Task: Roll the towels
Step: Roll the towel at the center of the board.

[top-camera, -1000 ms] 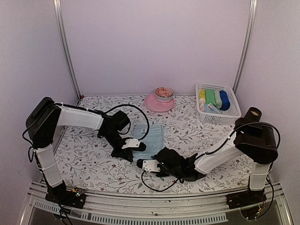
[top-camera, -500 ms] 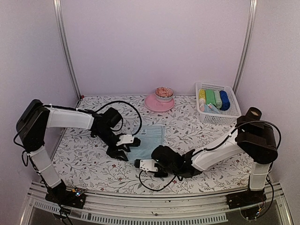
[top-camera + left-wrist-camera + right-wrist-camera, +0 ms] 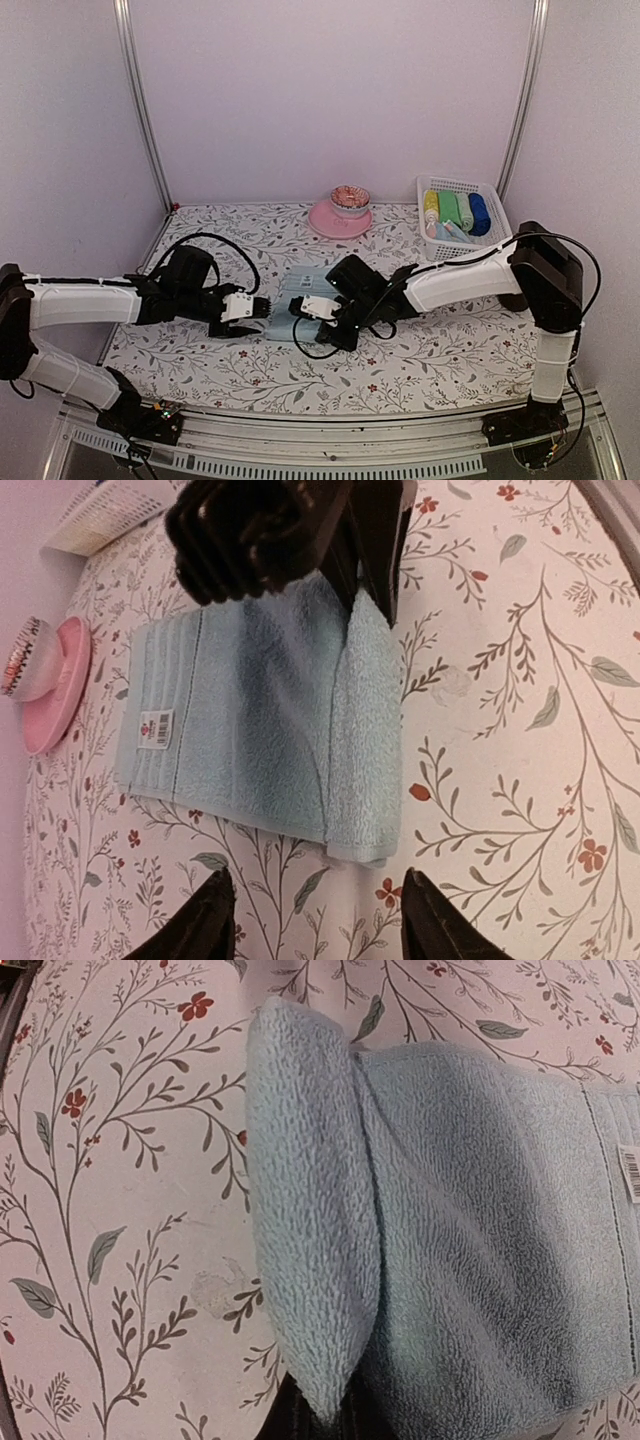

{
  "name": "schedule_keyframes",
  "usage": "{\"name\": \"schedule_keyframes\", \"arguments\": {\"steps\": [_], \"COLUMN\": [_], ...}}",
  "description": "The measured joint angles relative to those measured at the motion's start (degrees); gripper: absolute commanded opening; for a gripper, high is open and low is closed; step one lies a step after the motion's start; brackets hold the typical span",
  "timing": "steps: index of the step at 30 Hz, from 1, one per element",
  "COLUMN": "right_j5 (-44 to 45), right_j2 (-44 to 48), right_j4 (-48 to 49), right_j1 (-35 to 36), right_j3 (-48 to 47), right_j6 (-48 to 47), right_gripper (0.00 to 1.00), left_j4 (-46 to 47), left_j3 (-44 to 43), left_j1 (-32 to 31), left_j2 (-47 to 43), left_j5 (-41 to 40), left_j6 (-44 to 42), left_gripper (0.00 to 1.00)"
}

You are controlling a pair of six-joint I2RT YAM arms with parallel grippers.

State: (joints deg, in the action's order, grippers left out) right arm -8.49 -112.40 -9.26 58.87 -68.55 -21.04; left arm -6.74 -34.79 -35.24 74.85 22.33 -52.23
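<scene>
One pale blue towel lies flat mid-table, its near edge folded over into a thick strip. My right gripper reaches in from the right and is shut on the end of that folded strip; its dark fingers show just under the pinched tip. My left gripper hovers low just left of the towel, open, with bare tablecloth between its fingertips. In the left wrist view the right gripper sits black at the towel's far end.
A pink plate carrying a small bowl stands at the back centre. A white basket at the back right holds yellow, green and blue rolled cloths. Floral tablecloth surrounds the towel.
My left gripper opened and drew back to the left. My right gripper shut on the towel's folded edge.
</scene>
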Motion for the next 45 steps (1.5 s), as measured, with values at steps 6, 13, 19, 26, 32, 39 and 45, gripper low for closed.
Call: {"name": "schedule_keyframes", "arguments": {"steps": [6,13,19,26,32,39,45], "right_j5": [-12.09,-23.47,-30.36,-33.03,-33.68,-33.77,-33.77], "right_j2": [-4.02,-9.79,-12.41,-13.75,-13.99,-14.12,-14.16], "right_j4": [-7.89,-14.38,-15.63,-16.83,-17.03,-17.09,-17.07], "right_j1": [-4.22,-8.35,-10.73,-11.69,-11.78,-11.8,-11.8], "right_j3": [-6.75,-12.96,-14.67,-15.93,-16.17,-16.22,-16.24], "right_j6": [3.96,6.84,8.74,9.9,9.94,9.94,9.97], "right_gripper": [0.08,0.08,0.08,0.06,0.04,0.04,0.04], "left_j4": [10.29,21.27,28.46,34.53,37.64,41.31,41.81], "left_j3": [7.41,14.29,14.47,16.96,17.25,17.11,15.91], "left_j1": [-2.43,-8.22,-12.15,-16.65,-17.53,-17.59,-17.59], "left_j2": [-3.41,-3.1,0.52,5.66,8.37,10.64,13.35], "left_j5": [-4.66,-11.63,-15.58,-19.3,-21.4,-23.39,-25.07], "left_j6": [-2.58,-6.25,-8.87,-12.74,-13.99,-13.99,-13.77], "left_gripper": [0.49,0.44,0.4,0.36,0.37,0.36,0.35]}}
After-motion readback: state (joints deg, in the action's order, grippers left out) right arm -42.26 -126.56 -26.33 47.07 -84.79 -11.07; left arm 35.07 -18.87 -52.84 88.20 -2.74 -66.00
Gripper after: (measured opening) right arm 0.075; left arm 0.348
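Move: Slightly behind the left hand lies the free left end of the light-blue towel's rolled near edge: about 3 cm back, 4 cm to the right and 7 cm down. The right fingers already pinch that roll; its free end is some 9 cm to their left, level with them front to back. From the left hand, the right gripper's pinch is 13 cm right and 3 cm back, and the flat towel's middle 7 cm ahead and 11 cm right. Keeping its pinch on the roll, the right hand turns almost on the spot, leaning forward over the towel by nearly 40 degrees so its fingertips point back under it, then holds. The left hand sinks about 5 cm and goes 3 cm right to the roll's free end, first back, then slightly forward again; its fingers swing forward some 30 degrees and narrow partway, staying open around the end. ##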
